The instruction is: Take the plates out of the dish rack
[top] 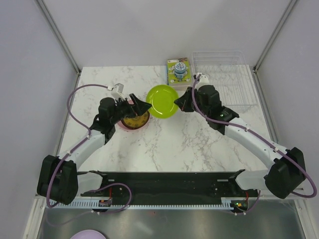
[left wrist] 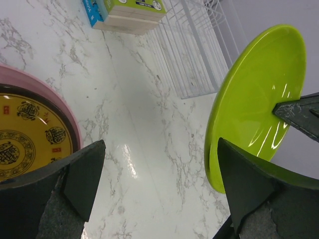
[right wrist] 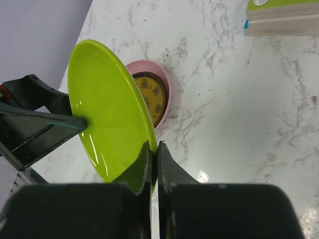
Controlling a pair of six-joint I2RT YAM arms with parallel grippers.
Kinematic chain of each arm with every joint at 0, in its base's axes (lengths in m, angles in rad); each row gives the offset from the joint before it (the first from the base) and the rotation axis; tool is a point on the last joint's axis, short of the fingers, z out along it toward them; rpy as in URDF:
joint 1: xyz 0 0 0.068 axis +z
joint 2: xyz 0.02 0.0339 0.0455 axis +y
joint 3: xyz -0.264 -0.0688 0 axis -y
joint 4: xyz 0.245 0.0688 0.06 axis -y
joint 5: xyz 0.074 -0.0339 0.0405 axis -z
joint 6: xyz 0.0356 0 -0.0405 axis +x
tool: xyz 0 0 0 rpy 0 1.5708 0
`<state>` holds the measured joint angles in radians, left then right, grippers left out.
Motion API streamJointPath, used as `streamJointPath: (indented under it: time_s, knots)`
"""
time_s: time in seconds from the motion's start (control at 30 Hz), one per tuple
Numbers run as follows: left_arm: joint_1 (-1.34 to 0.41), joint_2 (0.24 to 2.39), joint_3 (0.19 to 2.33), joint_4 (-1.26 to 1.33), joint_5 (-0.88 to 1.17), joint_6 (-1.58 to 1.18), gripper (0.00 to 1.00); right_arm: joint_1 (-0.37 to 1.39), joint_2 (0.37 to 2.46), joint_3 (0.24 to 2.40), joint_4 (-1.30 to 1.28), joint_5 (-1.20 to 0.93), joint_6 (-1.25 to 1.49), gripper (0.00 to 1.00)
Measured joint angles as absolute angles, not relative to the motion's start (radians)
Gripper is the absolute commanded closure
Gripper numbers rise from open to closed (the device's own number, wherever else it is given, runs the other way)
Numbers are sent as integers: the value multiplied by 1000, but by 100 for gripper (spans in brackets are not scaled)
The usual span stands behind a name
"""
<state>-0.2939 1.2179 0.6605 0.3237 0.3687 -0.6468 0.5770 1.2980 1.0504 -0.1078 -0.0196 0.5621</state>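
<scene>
The lime green plate hangs on edge above the table's middle. My right gripper is shut on its right rim, and in the right wrist view the gripper pinches the plate. My left gripper stands open at the plate's left rim. From the left wrist, the gripper has one finger over the plate's lower edge; contact is unclear. A pink plate lies flat below the left gripper, with the yellow patterned plate on it. The clear dish rack stands back right.
A green-yellow printed box lies at the back, just left of the rack. A pale lavender disc shows at the bottom edge, below the arm bases. Grey walls close in the table on the left, right and back.
</scene>
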Motion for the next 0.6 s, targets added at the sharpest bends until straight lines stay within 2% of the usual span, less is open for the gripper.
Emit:
streamJointPath:
  time_s: [0.1,0.17,0.2,0.27,0.3,0.33,0.37,0.4,0.5,0.57,0.6]
  knots:
    - [-304,1218,659,352,369,-660,0,612,1313,1048,-61,-30,591,100]
    - [-305,1218,656,366,371,-667,6,631,1323,1045,-37,-34,605,100]
    - [-306,1218,655,373,372,-670,22,636,1327,1042,-29,-35,611,100]
    - [-307,1218,654,379,377,-680,42,644,1338,1031,-4,-48,627,100]
    - [-308,1218,654,383,380,-686,57,644,1342,1023,9,-54,635,100]
    - [-310,1218,654,385,382,-691,65,644,1345,1015,15,-58,641,97]
    - [-312,1218,654,388,386,-694,75,644,1346,1006,21,-62,646,89]
    - [-316,1218,654,390,387,-694,79,644,1346,999,23,-66,651,73]
    - [-319,1211,654,396,398,-701,98,638,1352,988,22,-70,657,44]
    - [-323,1201,657,393,397,-701,98,637,1356,987,17,-71,664,42]
    - [-323,1198,658,381,376,-694,98,638,1356,986,16,-73,661,34]
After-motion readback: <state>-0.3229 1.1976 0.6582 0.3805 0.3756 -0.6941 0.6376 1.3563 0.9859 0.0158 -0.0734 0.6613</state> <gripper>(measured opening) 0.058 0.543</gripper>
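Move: The green plate, pinched in the right hand by its right-hand rim, has its middle about 6 cm left of that hand, 1 cm ahead and roughly level. From the empty, open left hand that middle is some 9 cm to the right, 1 cm ahead and 3 cm higher. The stacked plates on the table lie about 6 cm left of the left hand, 2 cm ahead and 17 cm below; the boxes stand some 18 cm ahead of the right hand, 2 cm to its right and 17 cm below. The right hand carries the green plate about 4 cm left towards the open left hand, then sinks 2–3 cm almost in place while its fingers spread to about half open, letting go of the rim. Before that release, the left hand, easing some 2 cm up and a little over 1 cm right to meet the plate, begins closing from wide open and pinches the plate's left-hand rim nearly shut. ##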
